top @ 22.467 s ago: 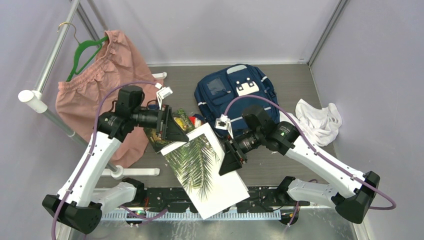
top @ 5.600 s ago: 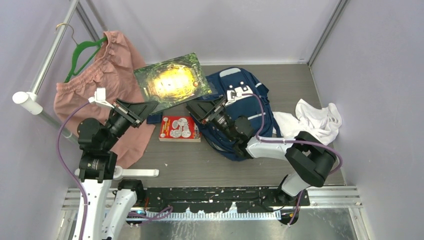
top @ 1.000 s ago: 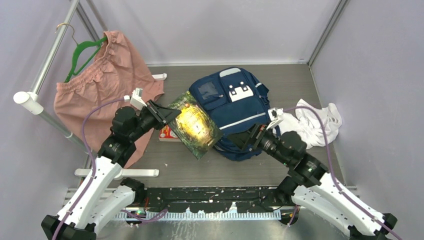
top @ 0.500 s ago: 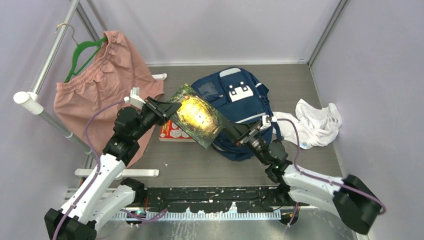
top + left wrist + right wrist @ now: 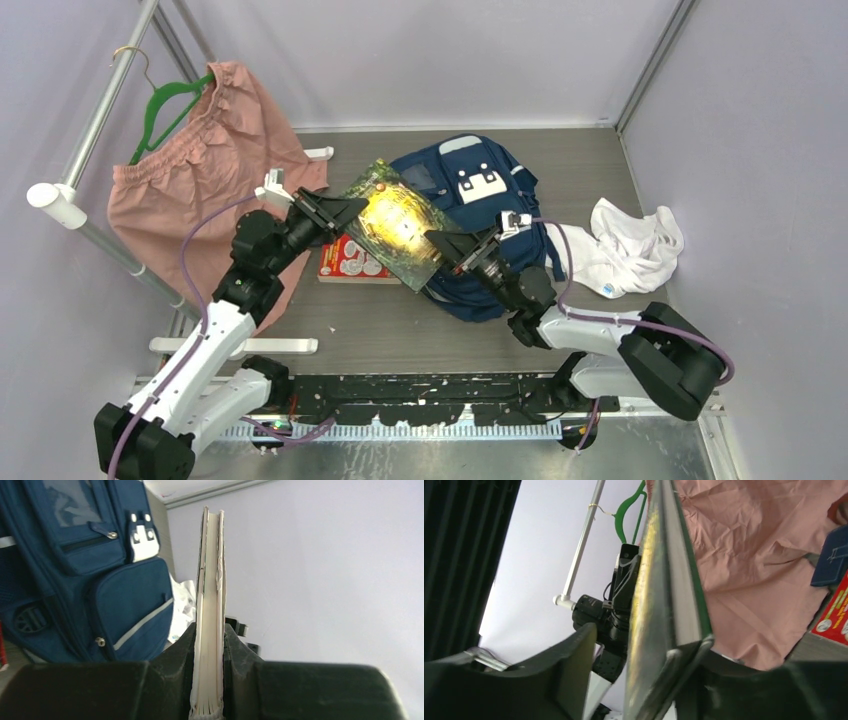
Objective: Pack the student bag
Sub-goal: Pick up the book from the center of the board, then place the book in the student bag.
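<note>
The navy student bag (image 5: 485, 205) lies flat at the table's middle-back, front pocket up; it also fills the left of the left wrist view (image 5: 100, 580). My left gripper (image 5: 340, 210) is shut on the edge of a green and gold book (image 5: 392, 222), held tilted in the air just left of the bag. The left wrist view shows its page edge (image 5: 211, 605) clamped between my fingers. My right gripper (image 5: 443, 250) is open at the book's opposite corner. In the right wrist view the book (image 5: 664, 595) stands between the jaws, touching one finger (image 5: 696, 657), with a gap to the other.
A red book (image 5: 350, 262) lies on the table under the held book. Pink shorts (image 5: 200, 170) on a green hanger (image 5: 165, 105) hang from a rail at the left. A white cloth (image 5: 630, 240) lies right of the bag.
My left gripper has lifted the book up and back towards the bag. My right gripper has moved up and left until its jaws straddle the book's lower right corner.
</note>
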Robot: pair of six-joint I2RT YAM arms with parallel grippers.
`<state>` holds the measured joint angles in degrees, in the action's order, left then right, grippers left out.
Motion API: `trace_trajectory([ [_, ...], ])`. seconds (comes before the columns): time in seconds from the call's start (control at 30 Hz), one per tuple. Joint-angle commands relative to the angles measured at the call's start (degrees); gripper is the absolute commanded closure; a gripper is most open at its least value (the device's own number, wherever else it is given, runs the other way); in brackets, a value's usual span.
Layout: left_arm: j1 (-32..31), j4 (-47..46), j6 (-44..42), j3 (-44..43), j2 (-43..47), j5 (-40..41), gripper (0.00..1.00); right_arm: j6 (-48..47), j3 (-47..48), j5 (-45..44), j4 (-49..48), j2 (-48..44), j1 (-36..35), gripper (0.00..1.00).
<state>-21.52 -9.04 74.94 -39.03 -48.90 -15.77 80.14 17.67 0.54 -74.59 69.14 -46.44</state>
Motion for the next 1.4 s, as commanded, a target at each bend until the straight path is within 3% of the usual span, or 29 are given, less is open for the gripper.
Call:
trace_trajectory([
  [0.0,-0.1,-6.9,-1.5,-2.9,-0.5,-3.1,1.00,1.8,5.2,0.9,-7.7,3.2,-0.4,0.52],
  [0.13,-0.1,-7.4,-1.3,-2.6,-0.5,-2.9,1.00,3.8,6.3,3.3,-7.7,5.5,-0.4,0.67],
  [0.27,-0.1,-7.2,-1.8,-2.0,-0.4,-2.4,1.00,5.1,5.8,3.3,-7.6,5.5,-0.6,0.97],
  [0.3,-0.1,-7.2,-1.9,-2.1,-0.6,-3.0,0.97,5.5,5.3,3.4,-7.5,5.1,-0.3,0.99],
  [0.33,-0.1,-7.5,-2.4,-2.3,-0.8,-4.1,0.78,5.5,4.7,3.7,-7.5,4.2,0.5,0.99],
  [0.37,-0.1,-7.0,-3.3,-2.9,-0.9,-4.9,0.50,5.4,3.4,4.0,-7.3,2.6,2.2,0.99],
  [0.4,-0.1,-5.2,-5.0,-4.6,-0.9,-6.1,0.35,5.8,1.8,4.1,-6.2,0.4,4.5,0.99],
  [0.43,-0.1,-2.1,-7.2,-6.5,-1.0,-6.5,0.24,6.6,-0.2,4.5,-4.0,-2.4,7.7,0.99],
  [0.5,-0.2,7.1,-13.2,-10.8,-0.7,-6.3,0.17,9.4,-3.4,7.9,4.5,-10.9,19.1,0.99],
  [0.57,-1.5,14.4,-20.3,-14.8,-1.0,-4.2,0.16,9.0,-3.1,12.8,24.4,-23.1,27.2,0.99],
  [0.63,-7.0,22.6,-29.2,-19.2,-2.2,2.0,0.16,-3.1,4.7,12.0,58.9,-36.3,33.3,0.99],
  [0.67,-11.0,27.3,-33.2,-21.2,-3.4,6.5,0.16,-11.1,10.0,7.5,75.0,-40.7,33.8,0.99],
  [0.73,-19.5,31.7,-40.3,-24.4,-6.8,14.4,0.16,-24.2,18.7,-5.4,96.9,-45.3,34.1,0.99],
  [0.8,-27.0,34.7,-46.4,-27.5,-12.6,21.8,0.14,-29.5,26.9,-19.3,110.2,-43.3,34.1,0.99],
  [0.9,-38.7,40.5,-56.4,-33.4,-23.2,37.0,0.11,-35.8,37.4,-26.0,120.2,-36.4,34.1,1.00],
  [1.03,-52.4,45.5,-68.6,-41.7,-37.1,52.4,0.11,-40.4,43.7,-30.4,123.0,-35.4,34.1,0.99],
  [1.17,-56.4,43.7,-72.2,-45.8,-44.8,51.9,0.13,-44.4,49.0,-34.9,124.7,-36.1,34.1,0.99],
  [1.37,-58.0,36.3,-73.8,-46.0,-51.1,52.8,0.14,-47.4,52.9,-31.4,126.0,-34.7,34.1,1.00],
])
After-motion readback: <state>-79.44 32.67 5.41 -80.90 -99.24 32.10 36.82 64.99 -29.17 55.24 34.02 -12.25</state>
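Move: The left gripper already holds the book by its left side, the book's middle about 7 cm to its right and 2 cm back, level. From the right gripper, closing but not yet shut, that middle is some 5 cm left, 3 cm ahead and slightly above. From the right gripper, the bag lies about 10 cm ahead and 5 cm left, the white shirt 7 cm ahead and 37 cm right, both over 20 cm below. Ease the right gripper about 2 cm further onto the book and pinch it shut; only then open the left fingers. Carry the book some 30 cm right towards the shirt's side, bowing forward and back, turning about 60 degrees clockwise and rolling the hand's left side down. Lift the left gripper clear, then swing it, open, right, down and back to the bag's near side, fingers turning down. ##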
